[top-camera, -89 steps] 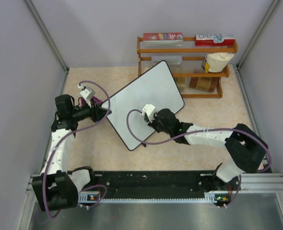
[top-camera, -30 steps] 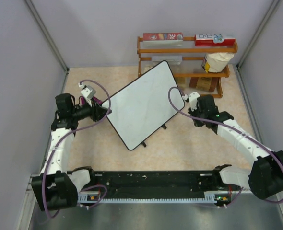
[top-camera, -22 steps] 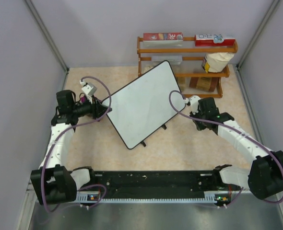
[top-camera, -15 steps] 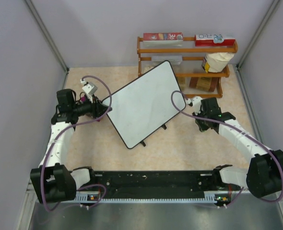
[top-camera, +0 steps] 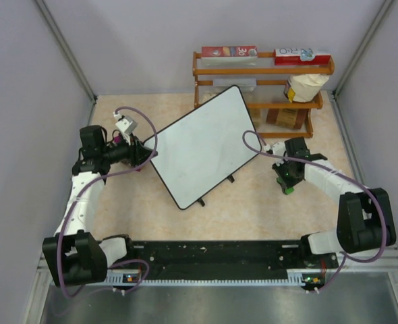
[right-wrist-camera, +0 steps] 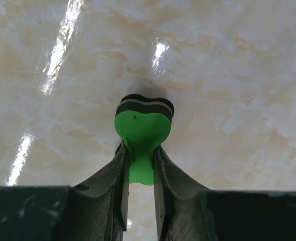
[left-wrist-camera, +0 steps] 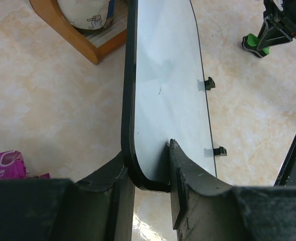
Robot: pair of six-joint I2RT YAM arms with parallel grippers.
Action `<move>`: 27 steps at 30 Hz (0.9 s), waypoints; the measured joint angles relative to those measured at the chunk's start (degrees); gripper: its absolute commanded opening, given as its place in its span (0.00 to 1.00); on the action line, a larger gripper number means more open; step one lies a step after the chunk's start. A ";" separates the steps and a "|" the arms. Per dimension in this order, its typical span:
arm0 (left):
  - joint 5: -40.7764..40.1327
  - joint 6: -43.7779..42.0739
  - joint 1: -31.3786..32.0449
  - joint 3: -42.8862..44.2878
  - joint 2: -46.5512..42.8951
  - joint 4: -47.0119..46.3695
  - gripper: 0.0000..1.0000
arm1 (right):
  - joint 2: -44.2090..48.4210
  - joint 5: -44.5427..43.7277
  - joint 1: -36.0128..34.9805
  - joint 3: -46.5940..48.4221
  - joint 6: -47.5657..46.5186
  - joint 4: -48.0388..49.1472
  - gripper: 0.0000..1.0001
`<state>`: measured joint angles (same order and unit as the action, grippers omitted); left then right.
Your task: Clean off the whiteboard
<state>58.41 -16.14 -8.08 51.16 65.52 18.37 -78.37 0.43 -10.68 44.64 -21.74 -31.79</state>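
Note:
The whiteboard (top-camera: 202,148) lies at a slant across the middle of the table, its white face blank apart from a tiny speck (left-wrist-camera: 159,90). My left gripper (top-camera: 145,156) is shut on the board's black-framed left corner, with one finger on each face (left-wrist-camera: 148,168). To the right of the board, apart from it, my right gripper (top-camera: 287,183) points down at the table. It is shut on a green eraser (right-wrist-camera: 143,128), whose dark felt end rests on the tabletop (top-camera: 289,190). Two small black feet (left-wrist-camera: 208,84) stick out from the board's lower edge.
A wooden rack (top-camera: 263,67) stands at the back right behind the board, with boxes on top and a bag and a block on its shelves. A pink packet (left-wrist-camera: 5,165) lies on the table near the left gripper. Grey walls close in both sides.
The right arm has swung off the whiteboard to its right and come down until the eraser meets the table. The left gripper keeps its hold on the board, barely shifted.

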 measured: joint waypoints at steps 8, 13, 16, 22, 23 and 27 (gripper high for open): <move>-0.42 1.01 0.07 -0.81 -0.79 -1.14 0.18 | -2.93 1.64 1.18 0.07 -0.74 -0.63 0.41; -0.66 1.11 0.17 -0.83 -0.90 -1.25 0.19 | -2.91 2.32 1.40 0.17 -0.76 -0.74 0.45; -0.68 1.22 0.22 -0.83 -0.90 -1.33 0.19 | -2.93 2.89 1.88 0.46 -0.76 -0.90 0.46; -0.85 1.46 0.28 -0.83 -0.90 -1.57 0.20 | -2.93 4.83 2.97 0.50 -0.76 -1.01 0.46; -0.85 1.46 0.28 -0.83 -0.90 -1.60 0.20 | -2.97 5.31 3.21 0.50 -0.76 -1.03 0.46; -0.87 1.49 0.31 -0.83 -0.90 -1.62 0.20 | -3.80 7.69 4.59 0.50 -0.76 -1.07 0.47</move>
<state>57.54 -14.66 -7.77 50.33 64.62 16.75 -82.17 8.12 -6.09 45.15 -22.50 -32.86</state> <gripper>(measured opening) 0.329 0.463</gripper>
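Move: The right hand already pinches the green eraser at its waist, and the bare table it is being taken to lies some 4 cm below and about 1 cm back. From that hand, the whiteboard's middle is about 32 cm left, 14 cm ahead and somewhat higher; its nearer black foot is some 22 cm left and 3 cm ahead. From the left hand, the held eraser is about 50 cm right, 9 cm back and 19 cm lower. Its pinch on the green eraser ends as the right hand sinks about 1.5 cm to the tabletop and opens its fingers to roughly half. It then stays low over the eraser, rolling some 5 degrees with its left side rising. The left hand holds still, keeping the whiteboard's corner between its fingers. ##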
